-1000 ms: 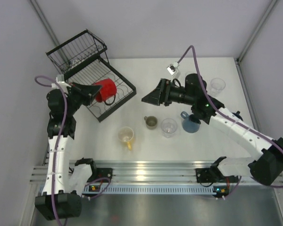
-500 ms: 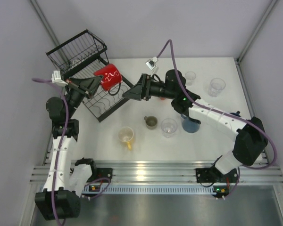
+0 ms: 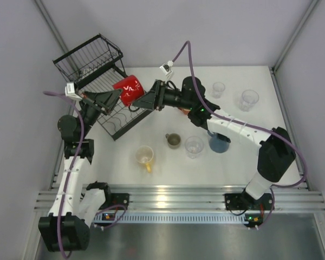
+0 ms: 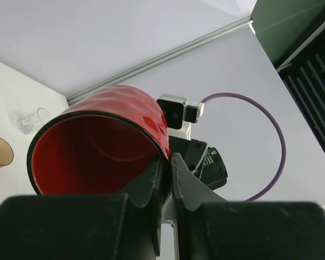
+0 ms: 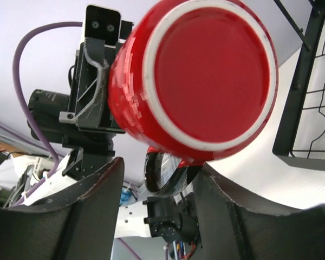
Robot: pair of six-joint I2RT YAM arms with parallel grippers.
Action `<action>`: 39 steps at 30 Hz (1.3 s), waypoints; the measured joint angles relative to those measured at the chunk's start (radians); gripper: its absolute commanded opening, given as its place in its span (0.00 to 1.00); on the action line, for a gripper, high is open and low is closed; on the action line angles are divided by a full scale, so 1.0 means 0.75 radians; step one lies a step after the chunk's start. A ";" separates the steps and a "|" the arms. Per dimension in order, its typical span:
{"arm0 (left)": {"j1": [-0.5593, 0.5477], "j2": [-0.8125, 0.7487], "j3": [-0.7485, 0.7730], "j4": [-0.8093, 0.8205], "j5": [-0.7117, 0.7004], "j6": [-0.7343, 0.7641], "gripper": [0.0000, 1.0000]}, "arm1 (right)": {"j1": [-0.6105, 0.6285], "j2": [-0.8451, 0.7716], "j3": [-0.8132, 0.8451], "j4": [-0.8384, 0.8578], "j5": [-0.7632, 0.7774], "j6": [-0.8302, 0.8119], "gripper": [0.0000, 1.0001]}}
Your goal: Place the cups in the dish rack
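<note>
A red mug [image 3: 129,90] hangs tilted over the black wire dish rack [image 3: 90,58]. My left gripper [image 3: 118,96] is shut on its rim, one finger inside the red mug [image 4: 92,146] and one outside, as the left gripper [image 4: 167,162] shows in its own view. My right gripper [image 3: 141,103] faces the mug's base from the right. In the right wrist view the red mug [image 5: 206,70] fills the top, and its handle [image 5: 165,176] sits between the open fingers of the right gripper [image 5: 160,165]. The handle touches the right finger [image 5: 227,200] only.
On the table stand a yellow mug [image 3: 144,156], an olive-grey mug [image 3: 174,141], a clear tumbler [image 3: 194,146] and a blue mug [image 3: 219,142]. Two more clear tumblers [image 3: 219,89] [image 3: 249,99] stand at the back right. The rack's tray part [image 3: 131,120] lies below the mug.
My right arm has swung left from the table's middle to the red mug, its jaws narrowing. My left gripper has raised the mug and carried it slightly right.
</note>
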 measured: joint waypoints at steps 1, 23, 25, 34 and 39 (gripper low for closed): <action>0.000 0.000 -0.001 0.011 -0.001 -0.001 0.00 | 0.002 0.009 0.008 0.001 0.000 0.005 0.49; 0.000 0.014 -0.064 0.322 0.003 -0.008 0.30 | 0.019 0.049 -0.010 0.160 0.004 0.201 0.00; -0.002 0.014 -0.076 0.323 0.004 0.002 0.48 | 0.019 0.049 -0.028 0.178 0.004 0.204 0.00; -0.009 0.009 -0.148 0.287 0.005 0.039 0.66 | 0.006 0.049 -0.083 0.198 0.052 0.200 0.00; -0.009 -0.041 -0.143 0.130 -0.005 0.145 0.73 | -0.003 0.042 -0.078 0.116 0.123 0.119 0.00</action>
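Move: The red cup hangs in the air, its rim pinched by the left hand; the cup's middle is about 3 cm to that hand's right, 2 cm ahead and 1 cm higher. From the right hand it is some 4 cm ahead, 1 cm left and 5 cm up, its handle just 1 cm left, between the open fingers. The dish rack's middle lies roughly 17 cm ahead, 12 left and 31 below; the white cup about 7 cm back, 2 right and 33 below. The red cup is handed over in mid-air: the right hand eases about 1 cm left and shuts its fingers on the handle while the left keeps the rim. Both rise slightly, the left tipping up some 10 degrees; then the left opens wide and sinks about 4 cm, letting go of the rim. The right keeps its pinch, easing about 3 cm down and 2 cm forward. ##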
